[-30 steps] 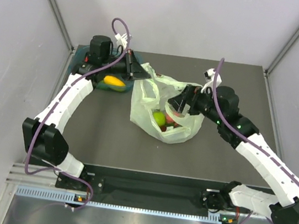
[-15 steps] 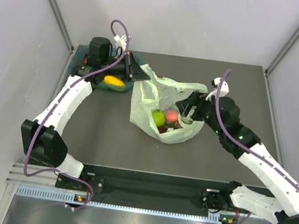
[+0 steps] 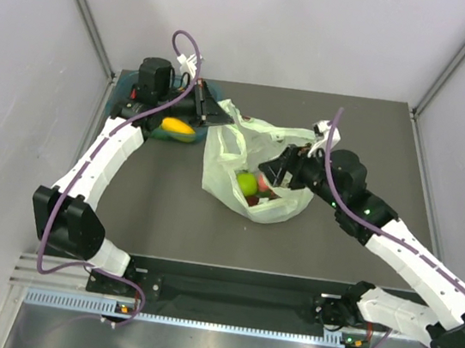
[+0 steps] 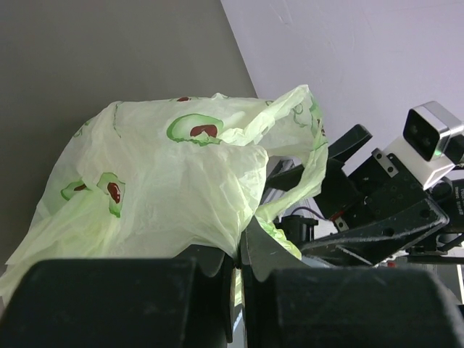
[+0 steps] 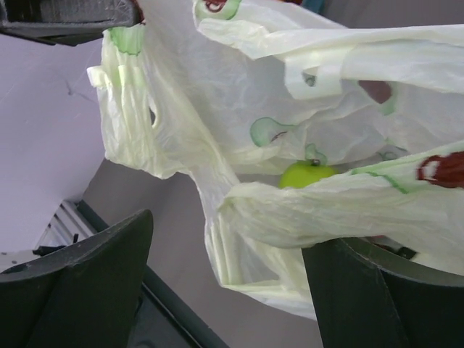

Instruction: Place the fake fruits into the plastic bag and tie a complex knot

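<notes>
The pale green plastic bag (image 3: 234, 153) lies at mid-table with its mouth gaping. Inside it show a green apple (image 3: 247, 182) and a pink-red fruit (image 3: 266, 188). My left gripper (image 3: 216, 113) is shut on the bag's far-left rim, and the film is pinched between its jaws (image 4: 238, 261). My right gripper (image 3: 278, 171) is open at the bag's right rim. In the right wrist view a rolled fold of the bag (image 5: 326, 214) lies between the spread fingers (image 5: 87, 283), resting against the right one. The green apple (image 5: 308, 174) shows past that fold.
A teal tub (image 3: 121, 94) stands at the table's far left corner behind the left arm, with a yellow mango (image 3: 178, 127) in it. Grey walls close in on both sides. The right arm (image 4: 377, 206) fills the lower right of the left wrist view.
The right gripper drew back a little to the right, then came left again to the bag's rim. The left gripper has kept its hold without moving.
</notes>
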You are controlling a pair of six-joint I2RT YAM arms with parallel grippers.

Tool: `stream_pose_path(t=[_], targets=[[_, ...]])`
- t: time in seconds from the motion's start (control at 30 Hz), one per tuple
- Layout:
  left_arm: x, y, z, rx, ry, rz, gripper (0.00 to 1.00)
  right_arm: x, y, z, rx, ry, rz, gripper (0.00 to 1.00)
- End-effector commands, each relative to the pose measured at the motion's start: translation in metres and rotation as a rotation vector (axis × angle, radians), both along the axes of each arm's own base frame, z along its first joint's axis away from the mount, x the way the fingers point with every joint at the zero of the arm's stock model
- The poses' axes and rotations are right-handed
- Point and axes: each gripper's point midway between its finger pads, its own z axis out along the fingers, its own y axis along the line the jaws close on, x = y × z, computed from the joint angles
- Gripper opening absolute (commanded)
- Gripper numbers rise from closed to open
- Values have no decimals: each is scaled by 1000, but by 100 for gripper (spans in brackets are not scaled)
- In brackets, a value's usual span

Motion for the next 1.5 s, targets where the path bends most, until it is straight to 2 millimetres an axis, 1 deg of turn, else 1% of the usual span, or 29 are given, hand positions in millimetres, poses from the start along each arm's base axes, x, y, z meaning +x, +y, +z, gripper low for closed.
stream_pose_path(t=[0.0, 0.03, 0.13, 0.2, 0.23, 0.27, 0.37, 0.5, 0.6, 0.73, 0.8, 0.87, 0.9, 0.97, 1.0, 1.03, 1.07, 1.1, 1.13, 1.17, 1.2, 1.23, 1.27, 1.3, 1.33, 1.37, 1.4, 1.43, 1.47], targets=[[-4, 1, 19, -18, -79, -4, 6, -8, 27, 19, 91, -45, 81, 81], [-4, 1, 20, -19, -77, -5, 6, -9, 31, 18, 94, -46, 85, 81], [-5, 1, 21, -21, -77, -6, 6, 3, 39, 16, 91, -47, 68, 81], [-5, 1, 21, -20, -76, -3, 6, 8, 44, 20, 104, -62, 67, 82], [-6, 1, 21, -22, -76, -6, 6, 12, 45, 16, 105, -48, 49, 81], [-7, 1, 23, -22, -79, -4, 6, 20, 40, 16, 102, -54, -11, 82], [-8, 2, 23, -21, -82, -5, 7, 36, 26, 13, 86, -54, -128, 82], [-7, 2, 23, -16, -80, -6, 7, 46, 17, 14, 67, -62, -204, 84], [-8, 2, 23, -15, -83, -4, 7, 47, 10, 11, 73, -67, -241, 83], [-7, 2, 22, -16, -83, 1, 7, 55, 0, 16, 110, -90, -322, 70], [-7, 2, 21, -19, -80, 1, 7, 61, -4, 21, 116, -102, -366, 60], [-7, 2, 19, -18, -78, 1, 7, 67, -1, 25, 119, -110, -384, 57], [-7, 2, 19, -18, -78, 3, 7, 69, -1, 26, 118, -107, -394, 42], [-6, 2, 18, -18, -80, 3, 7, 71, 4, 35, 136, -123, -382, 31], [-5, 2, 16, -17, -75, 3, 7, 71, 4, 38, 139, -129, -379, 13], [-5, 1, 15, -19, -71, 0, 7, 67, 6, 49, 156, -146, -353, 6], [-5, 1, 15, -22, -67, -6, 7, 64, 6, 56, 168, -162, -337, 1], [-5, 0, 15, -22, -66, -8, 7, 61, 6, 63, 174, -169, -319, 0], [-4, 0, 16, -23, -66, -8, 8, 55, 5, 82, 200, -190, -299, 0], [-4, 0, 19, -25, -67, -9, 15, 51, 5, 90, 205, -196, -279, 0], [-4, 0, 21, -26, -72, -9, 20, 47, 4, 92, 193, -190, -268, 0], [-5, 0, 22, -29, -73, -11, 26, 42, 1, 111, 221, -211, -255, 0], [-6, 0, 27, -34, -85, -11, 39, 39, 1, 118, 232, -214, -239, 0], [-8, 0, 30, -36, -91, -10, 44, 39, -4, 116, 223, -191, -240, 0], [-10, 1, 31, -37, -94, -12, 49, 36, -3, 123, 237, -191, -213, 0], [-15, 2, 35, -40, -106, -15, 56, 37, -4, 124, 238, -184, -211, 0], [-18, 2, 36, -40, -113, -19, 60, 40, -8, 128, 246, -181, -219, 0], [-22, 3, 36, -34, -119, -26, 63, 41, -8, 122, 231, -164, -223, 0], [-27, 5, 39, -29, -133, -26, 64, 43, -8, 121, 228, -160, -225, 0]])
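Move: The bag's right-hand rim, where the open right hand will close, lies about 6 cm ahead of it, level sideways and at about its own height. The green apple in the bag is some 8 cm ahead, 5 cm left and 17 cm below; the peach sits about 5 cm to the right of that apple. The left hand still pinches the bag's left rim; from it the right-hand rim is roughly 12 cm right, 3 cm back and 5 cm lower. The right hand first sweeps about 3 cm left with open fingers, then goes forward and back to the right to a point about 6 cm ahead of its start, turning some 20 degrees clockwise and shutting its fingers on the bag's right-hand rim. With that pinched it lifts about 11 cm, easing slightly back, while the left hand stays in place and, late on, opens well over halfway to let go of the left rim. ##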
